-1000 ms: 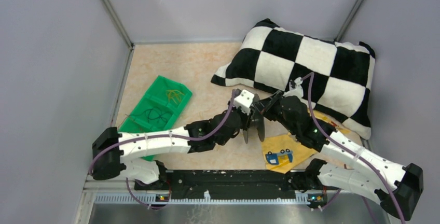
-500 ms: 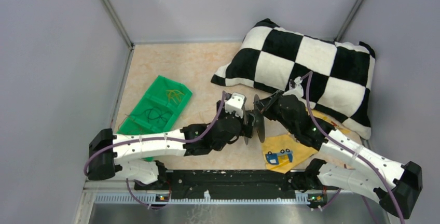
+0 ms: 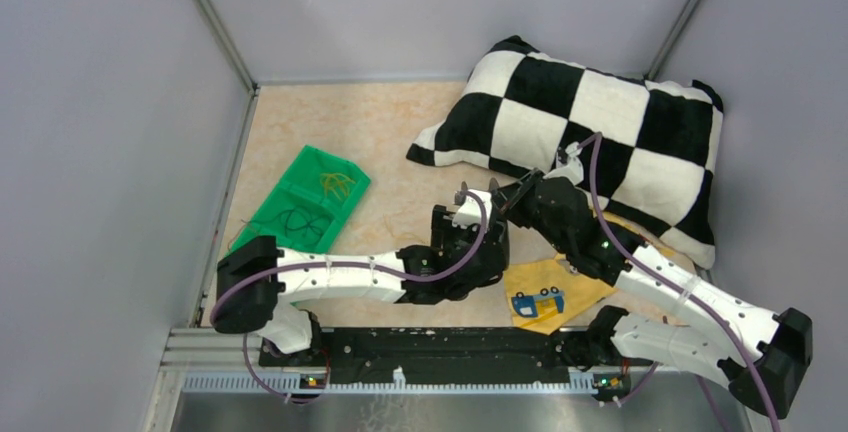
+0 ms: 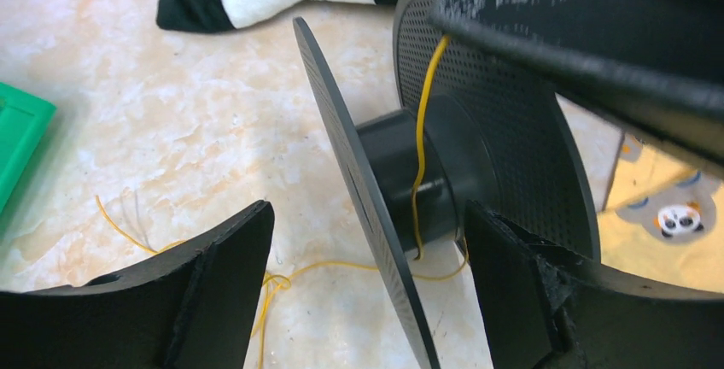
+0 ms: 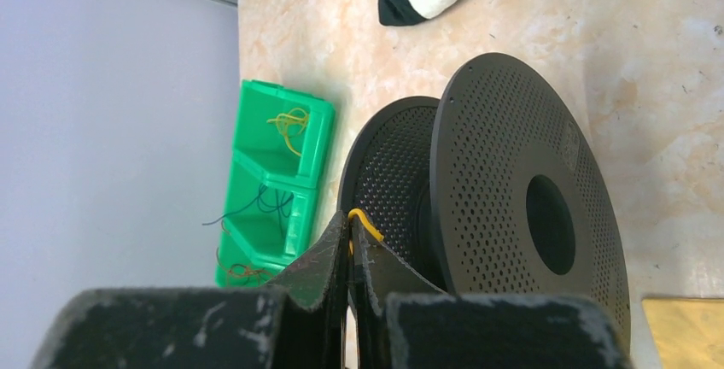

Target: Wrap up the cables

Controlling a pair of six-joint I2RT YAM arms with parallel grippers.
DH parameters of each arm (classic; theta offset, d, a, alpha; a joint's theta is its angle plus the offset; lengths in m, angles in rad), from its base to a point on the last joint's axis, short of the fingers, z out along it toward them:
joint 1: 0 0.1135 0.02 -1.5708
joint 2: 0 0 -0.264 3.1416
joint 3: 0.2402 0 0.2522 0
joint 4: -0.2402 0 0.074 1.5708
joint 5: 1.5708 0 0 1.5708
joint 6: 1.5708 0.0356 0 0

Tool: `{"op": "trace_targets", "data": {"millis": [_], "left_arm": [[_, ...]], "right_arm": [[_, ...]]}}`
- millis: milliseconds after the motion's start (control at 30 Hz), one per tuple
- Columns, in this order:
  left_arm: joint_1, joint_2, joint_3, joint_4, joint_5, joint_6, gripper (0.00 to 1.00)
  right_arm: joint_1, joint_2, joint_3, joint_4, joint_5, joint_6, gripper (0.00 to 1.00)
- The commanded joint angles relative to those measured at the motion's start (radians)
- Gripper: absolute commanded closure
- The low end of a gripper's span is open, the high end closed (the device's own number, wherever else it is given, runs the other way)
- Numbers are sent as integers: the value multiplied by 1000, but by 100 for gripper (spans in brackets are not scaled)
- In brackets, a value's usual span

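A black spool (image 4: 388,160) stands on its flange edges on the tabletop; it also shows in the right wrist view (image 5: 512,207). The thin yellow cable (image 4: 418,130) runs over the hub, then trails across the floor to a small tangle (image 4: 269,284). My left gripper (image 4: 367,215) is open, its fingers (image 4: 213,284) straddling the spool's near flange without touching it. My right gripper (image 5: 350,224) is shut on the cable's upper end (image 5: 365,222) just above the spool. In the top view the left wrist (image 3: 470,227) covers most of the spool, and the right gripper (image 3: 505,197) is beside it.
A green divided bin (image 3: 300,212) holding other wire bundles lies at the left. A black-and-white checkered pillow (image 3: 590,132) fills the back right. A yellow cloth (image 3: 545,287) with a blue print lies under the right arm. Grey walls enclose the table.
My left arm has come down and turned, so its wrist now covers the spool and its open fingers straddle the flange. My right gripper has stayed in place.
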Motion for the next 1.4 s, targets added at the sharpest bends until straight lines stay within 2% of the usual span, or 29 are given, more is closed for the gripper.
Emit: {"op": "trace_targets", "data": {"millis": [0,167,333,533,667,867,1033,1067,1133,1200,1367], "left_arm": [[-6,43,92,-16,-166,-74,13],[-4,49,98,13,-192,-70,17],[0,47,89,17,-190,-76,34],[32,15,56,30,-116,-93,32],[62,1,26,35,-66,-109,38],[70,8,26,40,-45,-98,57],[70,15,31,54,-30,-83,81],[71,13,29,59,-26,-79,86],[73,5,20,88,-10,-50,99],[75,-8,4,122,12,-14,100],[100,-79,-74,267,121,118,100]], "right_arm": [[4,3,45,23,-8,-5,100],[3,3,42,29,-14,-6,100],[3,0,41,27,-12,-6,100],[3,9,35,33,-20,-11,100],[3,23,34,46,-31,-13,100],[3,42,45,53,-37,-19,100],[3,37,49,41,-27,-11,100],[3,33,52,36,-17,-11,94],[2,17,57,29,4,-20,71],[-12,0,74,19,28,-76,55],[-157,-30,178,-71,-17,-182,37]]}}
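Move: The upright black spool, its near-left flange already between my open left fingers, has its middle about 6 cm ahead of my left hand, 5 cm right and 7 cm below. The yellow cable's end, shut in my right fingers, is roughly 5 cm ahead of that hand, 5 cm right and 5 cm above. From my right hand, the spool's middle is about 3 cm ahead, 1 cm right and 11 cm below. I ease my left hand about 3 cm forward along the spool's left flange, then shut its fingers on the rim, pinching the yellow cable against the inner face. My right hand keeps holding the cable and sinks 1 cm while the left closes; then it opens about halfway, lets the cable go and pulls up and to the right, slightly forward, some 3 cm above its lowest point. ##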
